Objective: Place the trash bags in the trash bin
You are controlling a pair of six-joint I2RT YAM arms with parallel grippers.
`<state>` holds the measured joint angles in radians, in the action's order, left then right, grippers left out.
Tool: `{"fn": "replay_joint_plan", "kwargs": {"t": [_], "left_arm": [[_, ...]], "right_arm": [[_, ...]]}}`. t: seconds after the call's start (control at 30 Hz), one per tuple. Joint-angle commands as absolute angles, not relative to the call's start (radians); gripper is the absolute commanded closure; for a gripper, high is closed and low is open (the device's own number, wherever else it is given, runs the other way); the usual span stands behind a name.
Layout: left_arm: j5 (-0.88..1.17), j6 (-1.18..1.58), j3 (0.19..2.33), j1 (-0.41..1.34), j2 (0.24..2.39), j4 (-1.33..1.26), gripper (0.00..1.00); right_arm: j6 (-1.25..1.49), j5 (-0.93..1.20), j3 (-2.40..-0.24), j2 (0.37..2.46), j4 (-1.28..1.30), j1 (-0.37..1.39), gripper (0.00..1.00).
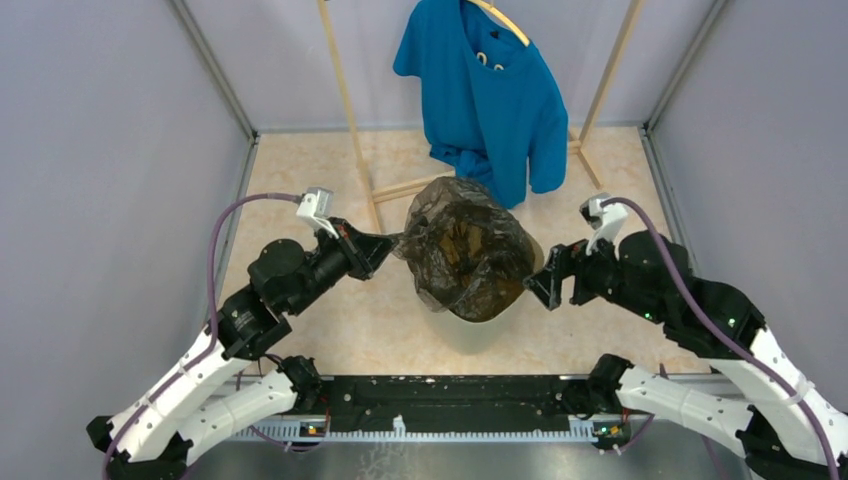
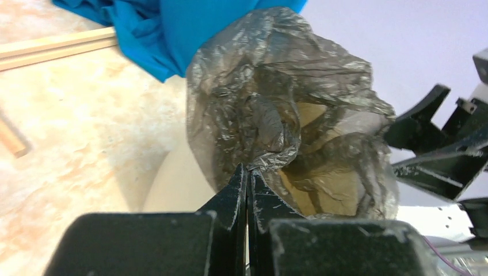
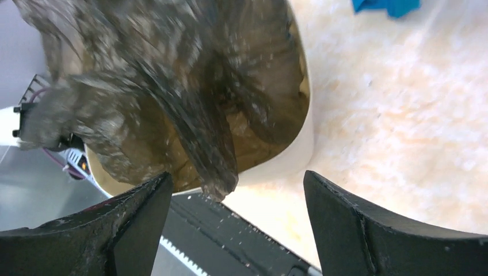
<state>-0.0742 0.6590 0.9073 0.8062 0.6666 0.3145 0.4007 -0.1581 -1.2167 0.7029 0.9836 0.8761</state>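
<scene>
The crinkly dark grey-brown trash bag (image 1: 465,250) is draped over the cream trash bin (image 1: 470,328), whose rim shows at the near and right sides. My left gripper (image 1: 392,245) is shut on the bag's left edge. In the left wrist view the fingertips (image 2: 247,172) pinch a fold of the bag (image 2: 288,109) above the bin's side (image 2: 178,187). My right gripper (image 1: 540,285) stands open just right of the bag. In the right wrist view its jaws (image 3: 237,174) are wide apart. A loose flap of the bag (image 3: 172,86) hangs between them without being held, in front of the bin's rim (image 3: 306,138).
A blue T-shirt (image 1: 490,90) hangs on a wooden rack (image 1: 350,120) right behind the bin, with its foot bars on the floor. Grey walls close in on the left and right. A black rail (image 1: 450,395) runs along the near edge.
</scene>
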Motion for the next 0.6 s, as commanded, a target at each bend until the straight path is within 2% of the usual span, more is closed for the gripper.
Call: {"fn": "replay_joint_plan", "kwargs": {"t": [0.0, 0.2, 0.33, 0.43, 0.57], "left_arm": [[-0.192, 0.677, 0.914, 0.806, 0.64, 0.382, 1.0], [-0.256, 0.738, 0.889, 0.805, 0.639, 0.43, 1.0], [-0.302, 0.786, 0.872, 0.806, 0.631, 0.454, 1.0], [-0.318, 0.803, 0.86, 0.805, 0.63, 0.458, 1.0], [-0.342, 0.807, 0.878, 0.805, 0.627, 0.493, 1.0]], "right_arm": [[0.519, -0.063, -1.064, 0.674, 0.908, 0.877, 0.19], [0.623, -0.007, -0.854, 0.639, 0.582, 0.877, 0.29], [0.607, -0.092, -0.764, 0.669, 0.387, 0.877, 0.37], [0.563, -0.17, -0.745, 0.728, 0.275, 0.877, 0.43], [0.467, -0.217, -0.797, 0.846, 0.203, 0.87, 0.44]]}}
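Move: The bag's loose edge over the bin's right rim lies about 4 cm left, 2 cm ahead and 4 cm below the open right gripper; the bin's mouth is some 12 cm left, 5 cm ahead and 8 cm down. The blue shirt's lower hem is far beyond, roughly 25 cm ahead and 10 cm left. The left gripper already holds the bag's left edge, with the bin's mouth about 15 cm to its right, 1 cm back and 10 cm lower. Drop the right gripper first, about 6 cm, then sweep it left and forward at that height towards the bag's loose right edge, rolling its left side up and letting the wide-open fingers close about a third so the flap comes between them. Keep the left gripper shut on the bag and take it down and left, about 5 cm down, turning counter-clockwise and tipping down a little. ##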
